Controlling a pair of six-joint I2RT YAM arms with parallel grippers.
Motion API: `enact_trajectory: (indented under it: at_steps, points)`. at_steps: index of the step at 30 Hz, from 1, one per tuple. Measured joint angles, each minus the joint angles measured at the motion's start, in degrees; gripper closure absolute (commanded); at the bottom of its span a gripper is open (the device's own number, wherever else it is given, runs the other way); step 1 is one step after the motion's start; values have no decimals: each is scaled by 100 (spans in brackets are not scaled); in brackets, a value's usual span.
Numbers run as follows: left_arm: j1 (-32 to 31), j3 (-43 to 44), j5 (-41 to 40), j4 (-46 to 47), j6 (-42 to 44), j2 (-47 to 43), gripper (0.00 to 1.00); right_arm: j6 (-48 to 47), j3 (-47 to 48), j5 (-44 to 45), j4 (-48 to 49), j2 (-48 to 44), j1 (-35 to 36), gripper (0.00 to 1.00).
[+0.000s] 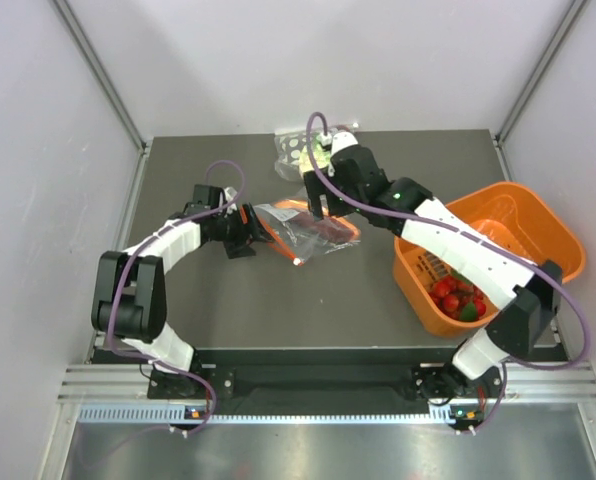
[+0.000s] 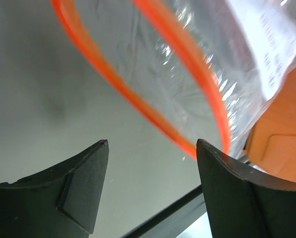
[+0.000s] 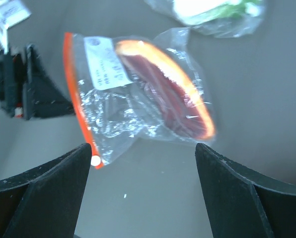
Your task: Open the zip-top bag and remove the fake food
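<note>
The clear zip-top bag [image 1: 303, 230] lies mid-table, its red-orange zip strip [image 3: 76, 94] and white label [image 3: 106, 62] toward the left arm. Inside it rests a dark reddish-brown piece of fake food [image 3: 170, 101]. Red berry-like fake food [image 1: 458, 298] sits in the orange basket [image 1: 538, 225]. My left gripper [image 1: 246, 238] is open just left of the bag; in its wrist view the bag's mouth [image 2: 187, 94] gapes ahead of the empty gripper [image 2: 152, 146]. My right gripper [image 1: 323, 205] hovers open over the bag's far side, and nothing lies in the gripper [image 3: 143, 148].
A second clear bag with green-and-white spotted contents [image 1: 300, 150] lies at the table's back edge, seen also as the spotted bag [image 3: 212, 12]. The orange basket [image 2: 282, 144] stands at the right. Grey walls enclose the table on three sides.
</note>
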Motion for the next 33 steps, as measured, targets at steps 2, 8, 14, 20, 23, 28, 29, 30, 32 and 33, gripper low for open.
enact_trajectory:
  at_steps: [2, 8, 14, 20, 23, 28, 29, 30, 32, 33]
  points:
    - [26, -42, 103, 264, -136, 63, 25, -24, 92, -81, 13, 188, 79, 15]
    - [203, -225, 184, 664, -413, 122, 29, -48, 212, -264, 52, 496, 212, 15]
    - [273, -245, 315, 1038, -579, 496, 65, -111, 463, -428, 109, 673, 223, 15]
    - [273, -212, 511, 1237, -649, 787, 100, -175, 691, -603, 149, 1032, 260, 15]
    - [271, -184, 592, 1316, -640, 776, 100, -201, 695, -699, 146, 1165, 275, 15]
    - [271, -149, 586, 1305, -612, 468, 100, -291, 695, -820, 138, 1285, 348, 15]
    - [271, -142, 579, 1296, -592, 229, 100, -304, 697, -846, 138, 1294, 365, 15]
    - [271, -129, 577, 1292, -586, 66, 100, -334, 726, -890, 120, 1307, 382, 15]
    - [271, -66, 575, 1276, -570, -264, 100, -361, 800, -935, 116, 1342, 411, 15]
    - [271, -17, 573, 1259, -566, -389, 100, -385, 855, -951, 116, 1368, 424, 15]
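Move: The near rim of the bag's orange zip edge lies about 2 cm ahead of the left gripper, 1 cm right and 3 cm below. Also from the left gripper, the fake meat still in the bag is some 5 cm ahead and 14 cm right, and the vegetable bag 22 cm ahead and 13 cm right. From the right gripper the rim is about 13 cm left, 3 cm ahead and 22 cm below; the meat is roughly 6 cm straight ahead, well below. Bring the left gripper about 2.5 cm forward and as far down onto the orange zip edge, shut the fingers to pinch the lower rim, then lift it some 8 cm, tipping the fingers up slightly. Meanwhile carry the open right gripper about 8 cm left and 4 cm down over the bag towards its mouth, turning it some 15 degrees counter-clockwise. ##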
